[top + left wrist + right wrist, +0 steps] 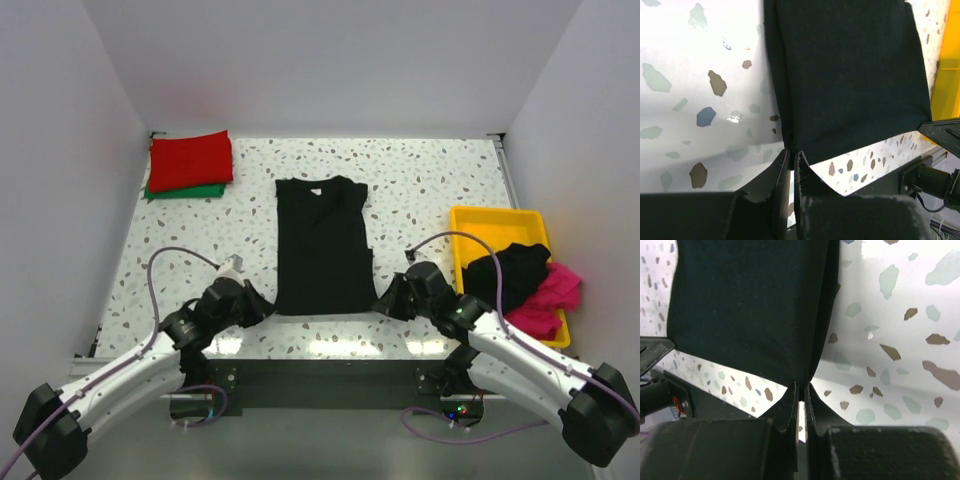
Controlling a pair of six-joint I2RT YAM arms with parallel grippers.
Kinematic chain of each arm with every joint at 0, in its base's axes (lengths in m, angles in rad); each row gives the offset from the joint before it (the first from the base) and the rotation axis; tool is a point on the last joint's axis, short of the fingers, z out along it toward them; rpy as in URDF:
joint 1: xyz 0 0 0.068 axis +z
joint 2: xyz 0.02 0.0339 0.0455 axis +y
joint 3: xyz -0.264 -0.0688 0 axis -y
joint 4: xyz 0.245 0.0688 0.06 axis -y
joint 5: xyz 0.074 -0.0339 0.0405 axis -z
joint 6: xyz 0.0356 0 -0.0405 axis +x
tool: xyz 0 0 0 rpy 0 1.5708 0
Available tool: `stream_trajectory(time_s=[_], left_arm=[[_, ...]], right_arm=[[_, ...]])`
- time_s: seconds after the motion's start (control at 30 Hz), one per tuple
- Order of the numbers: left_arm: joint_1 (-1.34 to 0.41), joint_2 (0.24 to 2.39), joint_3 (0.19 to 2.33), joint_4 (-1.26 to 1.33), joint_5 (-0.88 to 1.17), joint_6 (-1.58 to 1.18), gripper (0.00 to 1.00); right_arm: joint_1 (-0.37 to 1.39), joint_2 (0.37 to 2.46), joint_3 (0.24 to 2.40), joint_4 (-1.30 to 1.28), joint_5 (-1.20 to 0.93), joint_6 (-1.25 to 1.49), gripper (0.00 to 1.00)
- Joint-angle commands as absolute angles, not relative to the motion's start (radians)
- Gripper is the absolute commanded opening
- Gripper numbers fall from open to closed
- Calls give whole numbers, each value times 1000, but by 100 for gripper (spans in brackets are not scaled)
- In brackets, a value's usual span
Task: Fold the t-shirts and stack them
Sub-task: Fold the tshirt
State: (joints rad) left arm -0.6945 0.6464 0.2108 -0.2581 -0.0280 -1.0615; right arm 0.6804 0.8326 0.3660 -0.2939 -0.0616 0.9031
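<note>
A black t-shirt [322,245] lies flat in the middle of the table, sides folded in, collar at the far end. My left gripper [262,307] is shut on its near left hem corner [790,145]. My right gripper [385,303] is shut on the near right hem corner [804,382]. A folded red t-shirt [190,160] rests on a folded green t-shirt [185,190] at the far left. A crumpled black t-shirt [510,275] and a pink t-shirt [548,295] lie in the tray.
A yellow tray [497,218] stands at the right edge of the speckled table [420,190]. White walls close in the back and both sides. The dark arm-mount rail [320,375] runs along the near edge.
</note>
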Motion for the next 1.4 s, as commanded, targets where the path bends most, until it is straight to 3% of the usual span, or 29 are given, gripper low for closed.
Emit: stream_trajectory(time_s=[0.0,0.23,0.57,0.77,0.93,1.17,1.37], left_arm=[[-727,579,227,-325,-84,-1086,0],[-749,522,346,-394,-121,-1063,0],[-750,624,586,-462,-207,-1005,0],[-747,804,747,-448,-253,-973,0],[-700,1014,944,-416,-227,-887,0],[-454,1308,1097,-290,27,-828,0],[-336,1581,1298,-238,52,-807,0]], right_arm=[[681,752,377,-426,-64,868,0],[683,683,489,-563,-29,818,0],[683,773,751,-713,66,727,0],[675,949,945,-700,98,667,0],[557,1090,1055,-644,5,624,0],[352,1414,1227,-531,-150,610,0],[265,1733,1495,-500,-251,624,0]])
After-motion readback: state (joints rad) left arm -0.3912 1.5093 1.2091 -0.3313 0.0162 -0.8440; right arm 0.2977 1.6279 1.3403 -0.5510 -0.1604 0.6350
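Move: Both hands hold the near hem corners of the black t-shirt, roughly 5 cm above the table. Its collar, where the hem is headed, lies some 37 cm ahead of the left hand and 12 cm to its right; from the right hand it is about 37 cm ahead and 14 cm left. The red folded shirt sits about 43 cm ahead and 22 cm left of the left hand; the yellow bin is about 31 cm right and 10 cm ahead of the right hand. Still pinching the two hem corners, both hands ease back about a centimetre while starting to lift, raise the hem steeply, then carry it fast forward over the shirt towards the collar, some 23 cm in all. They arrive 10–15 cm higher, just starting to sink, after the fingertips tip up about 10 degrees and partly back down. ##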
